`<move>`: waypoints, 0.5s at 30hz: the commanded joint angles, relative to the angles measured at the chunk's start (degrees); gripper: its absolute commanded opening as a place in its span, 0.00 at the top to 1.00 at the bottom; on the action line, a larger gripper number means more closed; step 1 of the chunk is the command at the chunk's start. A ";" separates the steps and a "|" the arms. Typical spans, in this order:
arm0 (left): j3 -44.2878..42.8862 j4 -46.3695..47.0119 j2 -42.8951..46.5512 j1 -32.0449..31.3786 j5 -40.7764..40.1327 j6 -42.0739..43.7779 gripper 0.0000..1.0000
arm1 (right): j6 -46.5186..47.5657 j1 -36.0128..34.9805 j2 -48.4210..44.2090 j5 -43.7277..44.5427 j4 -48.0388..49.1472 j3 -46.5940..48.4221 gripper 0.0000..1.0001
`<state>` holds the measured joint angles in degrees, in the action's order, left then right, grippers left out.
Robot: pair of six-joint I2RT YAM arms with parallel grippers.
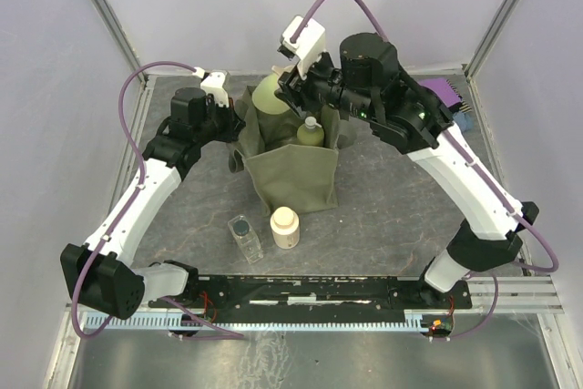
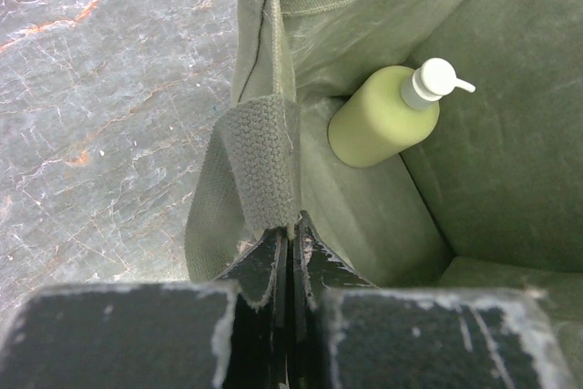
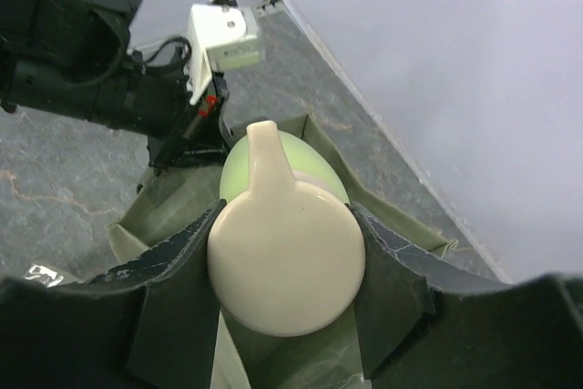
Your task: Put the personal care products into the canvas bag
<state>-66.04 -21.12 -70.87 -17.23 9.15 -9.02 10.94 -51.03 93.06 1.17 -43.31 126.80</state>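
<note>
The olive canvas bag point(image 1: 293, 175) stands open at the table's middle. My left gripper point(image 1: 239, 127) is shut on its left rim by the handle strap point(image 2: 264, 161). The yellow-green pump bottle point(image 1: 311, 133) lies inside the bag, also seen in the left wrist view point(image 2: 383, 117). My right gripper point(image 1: 290, 88) is shut on the peach cap point(image 3: 287, 266) of the round green bottle point(image 1: 270, 94), held above the bag's far rim point(image 3: 392, 220). The cream jar-like bottle point(image 1: 285, 227) and the clear square bottle with a dark cap point(image 1: 244, 236) stand on the table in front of the bag.
Folded purple cloth point(image 1: 442, 90) and blue cloth point(image 1: 463, 118) lie at the far right, behind the right arm. The left arm's wrist point(image 3: 91, 70) sits close to the bag's left side. Walls enclose the table on three sides.
</note>
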 commanded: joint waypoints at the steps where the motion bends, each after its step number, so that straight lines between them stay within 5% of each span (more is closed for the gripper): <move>1: -2.12 -1.26 1.19 -0.08 0.31 1.95 0.97 | -0.80 0.93 -2.05 0.29 12.52 -1.37 1.00; 15: -3.62 -4.40 4.05 -0.12 0.51 1.70 0.97 | -5.03 5.91 5.48 -3.86 14.85 -10.17 1.00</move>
<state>-67.22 -24.95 -69.32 -17.23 9.37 -9.02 6.46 -45.74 99.90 -1.52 -40.34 114.93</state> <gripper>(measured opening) 0.047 0.580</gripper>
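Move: The canvas bag's mouth, where I'm taking the held green pump bottle, lies about 10 cm ahead of my right hand, some 2 cm to its right and 22 cm below. The white-topped bottle already inside stands roughly 12 cm ahead, 5 cm right and 38 cm down; the white jar is about 14 cm back, in line sideways, 43 cm down. From my left hand, pinching the handle, the mouth is some 10 cm right and 2 cm ahead, about level. I lower my right hand about 13 cm, gathering speed, and carry it some 6 cm forward, down into the open canvas bag, keeping my grip on the green bottle's pump neck while the fingers tip about 15 degrees further downward. My left hand keeps the bag's handle pinched and eases back about 1 cm. ##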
